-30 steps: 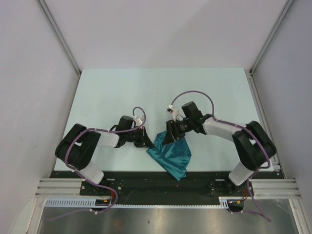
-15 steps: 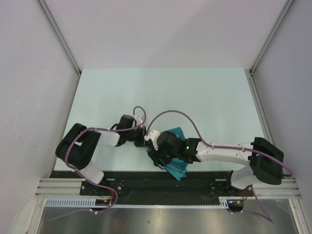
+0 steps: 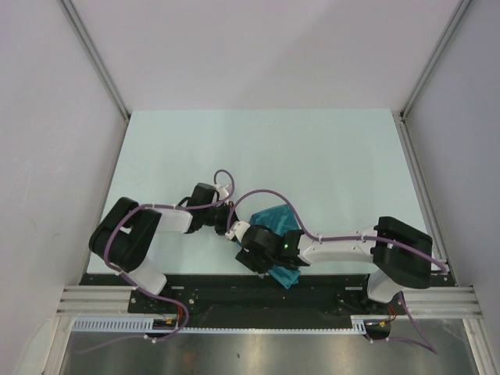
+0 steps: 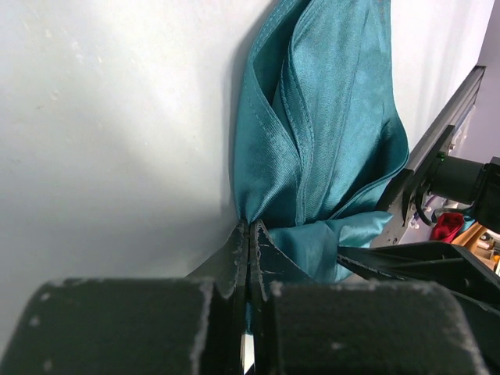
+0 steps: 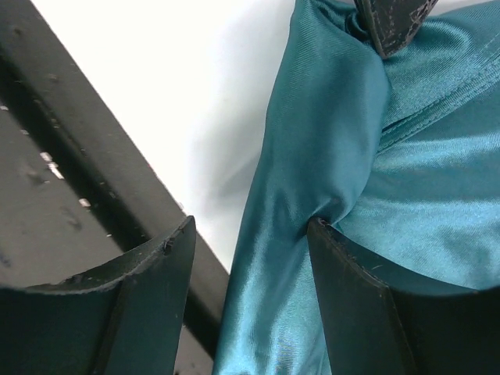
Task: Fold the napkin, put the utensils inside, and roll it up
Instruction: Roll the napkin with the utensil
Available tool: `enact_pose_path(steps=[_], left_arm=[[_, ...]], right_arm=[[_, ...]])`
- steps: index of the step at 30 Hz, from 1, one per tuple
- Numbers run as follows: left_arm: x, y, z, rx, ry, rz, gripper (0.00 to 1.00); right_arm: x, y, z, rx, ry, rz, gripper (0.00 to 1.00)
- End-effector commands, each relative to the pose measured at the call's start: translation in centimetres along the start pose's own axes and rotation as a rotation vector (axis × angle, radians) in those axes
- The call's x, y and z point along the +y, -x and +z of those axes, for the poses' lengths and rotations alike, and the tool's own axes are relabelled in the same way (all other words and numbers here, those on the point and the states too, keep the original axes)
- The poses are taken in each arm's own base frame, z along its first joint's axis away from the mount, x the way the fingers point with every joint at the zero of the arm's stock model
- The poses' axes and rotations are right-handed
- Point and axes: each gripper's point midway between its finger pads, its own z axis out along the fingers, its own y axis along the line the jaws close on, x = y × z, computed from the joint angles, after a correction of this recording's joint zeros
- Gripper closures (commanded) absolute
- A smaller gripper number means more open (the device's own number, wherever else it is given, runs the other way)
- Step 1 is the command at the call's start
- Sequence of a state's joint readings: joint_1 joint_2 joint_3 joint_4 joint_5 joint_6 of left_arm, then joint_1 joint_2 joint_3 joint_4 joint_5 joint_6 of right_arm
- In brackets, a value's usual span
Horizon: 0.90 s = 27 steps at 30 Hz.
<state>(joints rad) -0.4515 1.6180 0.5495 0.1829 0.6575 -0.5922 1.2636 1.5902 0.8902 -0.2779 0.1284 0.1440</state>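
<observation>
The teal napkin [image 3: 277,215] lies bunched near the table's front edge, with folds showing in the left wrist view [image 4: 328,133]. My left gripper [image 3: 232,224] is shut on one corner of it [image 4: 248,228], down at the table surface. My right gripper [image 3: 251,254] is low over the cloth's near-left edge, pointing toward the left gripper. It is open [image 5: 250,230] and straddles a rolled fold of the napkin [image 5: 320,156]. Its right fingertip [image 5: 328,242] presses into the cloth, and its left fingertip [image 5: 176,246] hangs free. The utensils are out of view.
The black mounting rail [image 3: 226,285] runs along the near table edge, right beside the napkin's lower tip, and shows in the right wrist view [image 5: 62,148]. The pale table [image 3: 258,148] stretches away behind both arms. Grey walls close in both sides.
My right arm shifted down and toward the near table edge and now lies low across the cloth. The napkin has bunched up. My left gripper keeps its hold in place.
</observation>
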Motion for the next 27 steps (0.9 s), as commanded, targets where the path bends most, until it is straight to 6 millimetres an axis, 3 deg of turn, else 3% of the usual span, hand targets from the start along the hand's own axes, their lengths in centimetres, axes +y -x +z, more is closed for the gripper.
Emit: enact_pose_path(steps=[1,7,12,15,16,17,19,22,27], left_arm=[[-0.4,0.7,0.1,-0.009,0.001,0.043,1.0],[-0.7,0.7,0.0,-0.009,-0.01,0.048,1.0],[-1.5,1.4,-0.2,-0.033,-0.037,0.064,0.96],[-2.0,2.2,-0.5,-0.063,-0.039,0.065,0.76],[-2.3,2.8,-0.9,-0.087,-0.04,0.072,0.59],[-2.1,3.2,-1.1,-0.103,-0.023,0.071,0.52],[-2.2,4.1,-2.1,-0.148,-0.006,0.076,0.38],[-1.8,5.2,-3.5,-0.221,0.051,0.105,0.29],[-1.7,4.8,-4.5,-0.25,0.063,0.148,0.26]], right_arm=[[-1.1,0.5,0.5,-0.01,-0.054,-0.02,0.35],[-2.0,-1.0,1.4,0.043,-0.038,0.012,0.37],[-1.5,-2.9,2.0,0.106,0.04,0.03,0.55],[-0.3,-3.9,2.1,0.142,0.125,0.034,0.69],[0.1,-4.1,2.0,0.15,0.153,0.04,0.73],[0.1,-4.2,2.0,0.15,0.179,0.061,0.8],[1.3,-4.0,1.3,0.143,0.295,0.094,0.83],[2.3,-3.2,0.3,0.129,0.443,0.143,0.86],[2.0,-1.4,-1.3,0.088,0.654,0.272,0.89]])
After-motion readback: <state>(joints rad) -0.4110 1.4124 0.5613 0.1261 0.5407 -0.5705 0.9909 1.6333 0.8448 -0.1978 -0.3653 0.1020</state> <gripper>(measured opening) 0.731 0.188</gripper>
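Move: My right hand's open fingers straddle the rolled edge of the napkin; the stretch I will pinch is about 2 cm ahead, 1 cm right and 2 cm below. The roll's far-left end, still under my shut left fingertips, lies some 8 cm ahead and 6 cm left of the right hand, and the flat part some 8 cm ahead and 5 cm right. From my left hand that stretch lies about 6 cm back and 7 cm right. I ease my right hand about 2 cm forward, slightly right and 1.5 cm down onto the rolled edge, and close the fingers to pinch it. Then I draw the hand about 1 cm back, tipping it some 20 degrees so its fingertips swing towards the base. As the right fingers close, my left fingers open wide and come free of the roll's end, the hand going about 4.5 cm up and 3.5 cm forward, a little left. ##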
